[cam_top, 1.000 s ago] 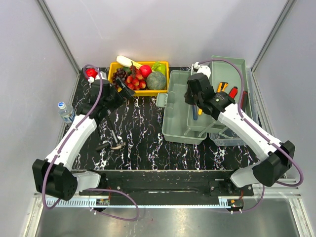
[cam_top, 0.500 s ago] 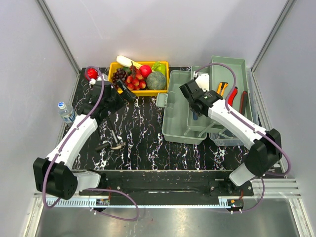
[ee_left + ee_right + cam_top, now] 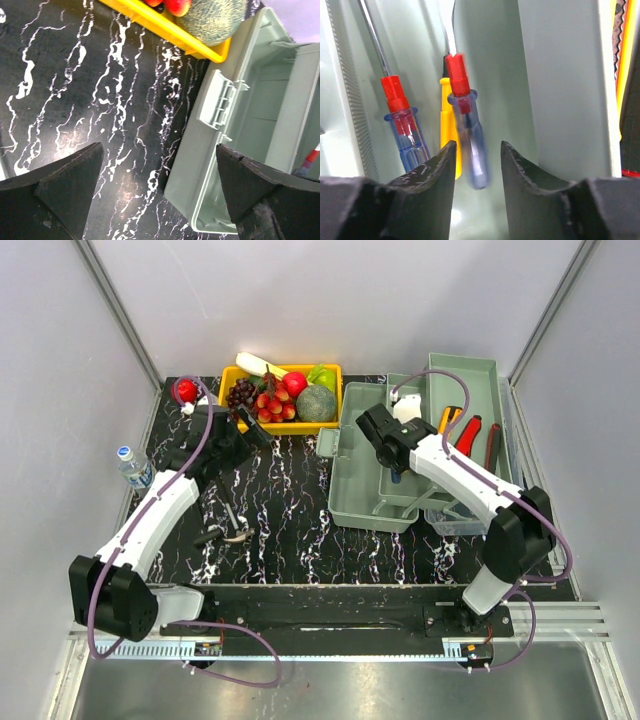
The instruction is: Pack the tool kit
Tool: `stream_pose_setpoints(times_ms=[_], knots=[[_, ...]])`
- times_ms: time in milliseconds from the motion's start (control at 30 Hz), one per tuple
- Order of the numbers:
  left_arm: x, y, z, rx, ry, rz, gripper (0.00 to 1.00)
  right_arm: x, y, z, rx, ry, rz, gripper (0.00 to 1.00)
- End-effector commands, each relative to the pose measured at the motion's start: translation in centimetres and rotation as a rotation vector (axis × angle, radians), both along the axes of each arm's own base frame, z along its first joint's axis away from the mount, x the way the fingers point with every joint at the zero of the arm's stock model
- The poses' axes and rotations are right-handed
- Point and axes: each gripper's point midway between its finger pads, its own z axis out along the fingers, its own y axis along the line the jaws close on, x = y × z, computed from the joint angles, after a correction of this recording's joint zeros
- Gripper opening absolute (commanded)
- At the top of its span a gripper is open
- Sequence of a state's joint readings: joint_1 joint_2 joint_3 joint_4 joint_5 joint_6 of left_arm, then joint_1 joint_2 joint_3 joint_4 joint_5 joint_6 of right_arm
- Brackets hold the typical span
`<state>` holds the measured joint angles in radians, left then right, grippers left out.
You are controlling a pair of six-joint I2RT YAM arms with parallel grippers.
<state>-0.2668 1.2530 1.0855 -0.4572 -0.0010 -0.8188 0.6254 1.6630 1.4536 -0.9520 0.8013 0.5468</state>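
Note:
The grey-green tool kit box [image 3: 362, 502] lies open at the right of the table, with its second half [image 3: 470, 380] behind. My right gripper [image 3: 396, 466] reaches down into it. In the right wrist view the right gripper [image 3: 477, 150] is open. A blurred blue-handled screwdriver [image 3: 470, 135] lies loose just beyond the fingers, touching neither. Beside it rest another blue screwdriver [image 3: 405, 130] and a yellow handle [image 3: 447, 125]. Red-handled pliers [image 3: 468, 430] lie in the far tray. My left gripper [image 3: 255, 430] hovers wide open and empty over the table, left of the box [image 3: 200, 165].
A yellow tray of fruit [image 3: 281, 395] stands at the back. Small dark tools [image 3: 228, 528] lie on the black marbled table at the left. A water bottle [image 3: 131, 465] stands at the left edge, and a red object [image 3: 185, 390] at the back left corner.
My right gripper has moved down into the box and opened, letting go of the blue screwdriver. The left arm has barely moved.

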Motion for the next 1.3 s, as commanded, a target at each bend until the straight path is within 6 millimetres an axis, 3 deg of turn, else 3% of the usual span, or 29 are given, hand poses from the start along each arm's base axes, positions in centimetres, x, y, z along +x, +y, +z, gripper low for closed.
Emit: stream_pose_setpoints(times_ms=[0,100,400,533,600,700,867,1033,1267], knots=[[0.2,1.7,-1.3,0.076,0.046,0.062,0.99,0.8,0.3,2.1,0.048,-0.054,-0.020,0.51],[0.0,2.6,-2.4,0.112,0.092,0.094,0.99,1.2,1.0,3.4,0.094,-0.092,0.010,0.58],[-1.5,5.6,-5.8,0.238,0.216,0.197,0.99,2.2,3.2,8.3,0.247,-0.227,0.120,0.57],[-2.9,7.9,-8.5,0.346,0.327,0.275,0.98,2.2,5.8,11.4,0.390,-0.310,0.259,0.59],[-3.1,8.3,-9.8,0.372,0.366,0.287,0.89,2.0,7.6,12.9,0.465,-0.352,0.371,0.61],[-3.3,9.1,-11.6,0.387,0.411,0.311,0.83,0.9,10.1,13.9,0.548,-0.360,0.532,0.63],[-3.2,10.4,-13.7,0.399,0.474,0.333,0.80,-0.4,12.3,14.2,0.627,-0.344,0.668,0.64],[-2.9,11.0,-16.2,0.406,0.541,0.321,0.77,-0.9,12.6,14.1,0.659,-0.350,0.689,0.65],[-1.6,10.5,-18.3,0.422,0.574,0.169,0.62,-0.9,12.1,14.3,0.639,-0.360,0.679,0.66]])
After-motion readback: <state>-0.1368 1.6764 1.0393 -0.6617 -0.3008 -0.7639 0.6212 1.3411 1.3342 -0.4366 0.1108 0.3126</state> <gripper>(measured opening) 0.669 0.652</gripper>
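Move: The left hand is open and empty. The hammer's middle lies about 9 cm to its left, 7 cm back towards the base and some 20 cm below. The rubber mallet lies another 7 cm left of the hammer and 2 cm nearer the base; the yellow basket's middle is roughly 17 cm ahead of the left hand and 6 cm right. From the right hand, the just-released screwdriver is 3 cm ahead, 1 cm right and 4 cm down, and the hammer about 46 cm left and 8 cm back. Down onto the hammer's handle heads the left hand, sinking some 18 cm while swinging 11 cm left and slightly back; its fingers tip steeply down and narrow to about two-thirds open, without gripping. The right hand, already loose of the screwdriver, opens wider, then climbs and swings left out of the tray, ending about 12 cm left and 11 cm up, its wrist rolling and turning counter-clockwise. ##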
